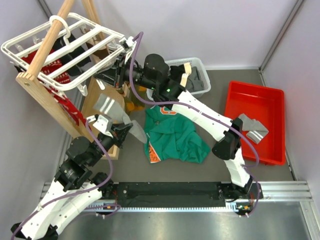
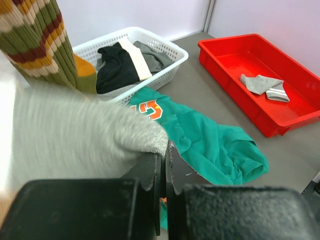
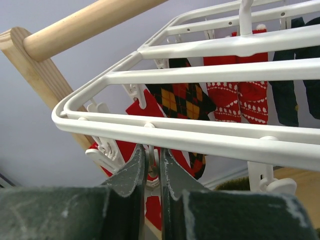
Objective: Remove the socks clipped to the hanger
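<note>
The white slatted hanger (image 1: 64,86) hangs on a wooden rack at the far left. My right gripper (image 3: 151,151) is up under the hanger's (image 3: 200,47) near rim, shut on a small white clip (image 3: 153,164). Red patterned socks (image 3: 230,102), an argyle sock (image 3: 186,100) and dark socks (image 3: 285,95) dangle beyond it. My left gripper (image 2: 166,150) is shut on the edge of a grey sock (image 2: 85,130), lower down beside the rack; the sock's (image 1: 112,110) top end is in view. A green-brown striped sock (image 2: 37,40) hangs just behind it.
A green shirt (image 1: 172,137) lies crumpled mid-table. Behind it stands a white basket (image 2: 150,35) with black and cream garments. The red tray (image 1: 250,100) at right holds one grey sock (image 1: 252,127). The wooden rack's leg (image 1: 45,100) stands close to my left arm.
</note>
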Controlling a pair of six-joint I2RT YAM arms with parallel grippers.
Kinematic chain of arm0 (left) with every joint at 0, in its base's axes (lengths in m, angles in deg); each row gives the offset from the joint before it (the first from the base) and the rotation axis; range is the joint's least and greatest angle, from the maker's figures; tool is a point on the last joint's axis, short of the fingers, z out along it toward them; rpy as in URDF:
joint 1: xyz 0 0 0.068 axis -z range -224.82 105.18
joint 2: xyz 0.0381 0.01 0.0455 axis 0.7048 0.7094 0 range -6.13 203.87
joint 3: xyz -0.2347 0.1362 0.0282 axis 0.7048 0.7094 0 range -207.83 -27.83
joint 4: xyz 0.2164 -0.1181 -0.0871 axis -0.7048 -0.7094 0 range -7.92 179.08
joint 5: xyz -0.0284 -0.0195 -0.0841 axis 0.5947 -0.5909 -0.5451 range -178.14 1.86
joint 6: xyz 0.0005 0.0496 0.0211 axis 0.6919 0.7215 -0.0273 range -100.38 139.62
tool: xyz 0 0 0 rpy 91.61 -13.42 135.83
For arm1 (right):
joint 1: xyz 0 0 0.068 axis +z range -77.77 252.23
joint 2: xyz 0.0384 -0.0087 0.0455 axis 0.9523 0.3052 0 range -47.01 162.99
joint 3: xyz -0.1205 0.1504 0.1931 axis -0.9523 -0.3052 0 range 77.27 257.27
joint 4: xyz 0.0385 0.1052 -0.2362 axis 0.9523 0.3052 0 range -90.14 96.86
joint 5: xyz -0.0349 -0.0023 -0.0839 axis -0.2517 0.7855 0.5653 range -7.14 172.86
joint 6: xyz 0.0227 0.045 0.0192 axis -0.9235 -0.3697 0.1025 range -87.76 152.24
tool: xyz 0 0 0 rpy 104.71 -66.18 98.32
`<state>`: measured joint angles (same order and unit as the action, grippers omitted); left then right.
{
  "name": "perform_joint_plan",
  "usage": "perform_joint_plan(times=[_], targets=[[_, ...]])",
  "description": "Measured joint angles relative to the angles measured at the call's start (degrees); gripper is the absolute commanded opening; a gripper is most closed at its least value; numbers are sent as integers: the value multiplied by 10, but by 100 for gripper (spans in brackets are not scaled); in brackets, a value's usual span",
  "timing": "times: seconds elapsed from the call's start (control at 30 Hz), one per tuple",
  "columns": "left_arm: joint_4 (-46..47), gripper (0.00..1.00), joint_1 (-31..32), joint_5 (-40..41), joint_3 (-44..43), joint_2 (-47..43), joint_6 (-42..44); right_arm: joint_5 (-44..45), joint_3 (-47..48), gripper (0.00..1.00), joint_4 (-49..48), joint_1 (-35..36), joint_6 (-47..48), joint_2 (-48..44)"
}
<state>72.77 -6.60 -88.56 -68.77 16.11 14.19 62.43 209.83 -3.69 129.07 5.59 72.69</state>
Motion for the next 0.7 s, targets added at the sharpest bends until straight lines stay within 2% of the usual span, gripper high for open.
perform_joint_plan(times=[0.17, 0.3, 0.4, 0.47, 0.57, 0.6, 0.7], targets=[[-20, 0, 0, 0, 0, -9, -9, 0, 0, 1, -8, 0, -4, 0], [-31, 0, 0, 0, 2, -25, -23, 0, -3, 20, -12, 0, -5, 0], [-44, 0, 0, -2, 3, -39, -35, -3, -11, 39, -16, 0, -5, -1], [-50, 0, 0, -2, 3, -45, -39, -7, -17, 43, -14, 0, -3, -1], [-57, 0, 0, -3, 3, -49, -44, -17, -37, 55, -12, 0, 1, -9], [-61, 0, 0, -5, 2, -49, -46, -24, -54, 62, -10, 0, 3, -17], [-78, 0, 0, -9, 0, -48, -49, -41, -111, 70, -9, 0, 16, -50]])
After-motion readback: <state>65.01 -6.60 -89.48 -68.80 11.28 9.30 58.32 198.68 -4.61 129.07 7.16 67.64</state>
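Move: The right fingertips are closed on a clip under the hanger's near edge, the clip right at the hand point; the next clip sits about 4 cm ahead and 4 cm to its right. The grey sock is in the left fingers, already off the clip, its middle roughly 1 cm ahead and 2 cm left. From the left hand, the striped sock hangs some 12 cm ahead and 2 cm left. Holding still at first, the right hand then opens its fingers well past half and lets go of the clip, dropping about 4 cm and easing back from under the hanger's edge. The left hand keeps its pinch on the grey sock and draws back towards its base by about 2 cm, sinking a little, the fingers tipping slightly down. ##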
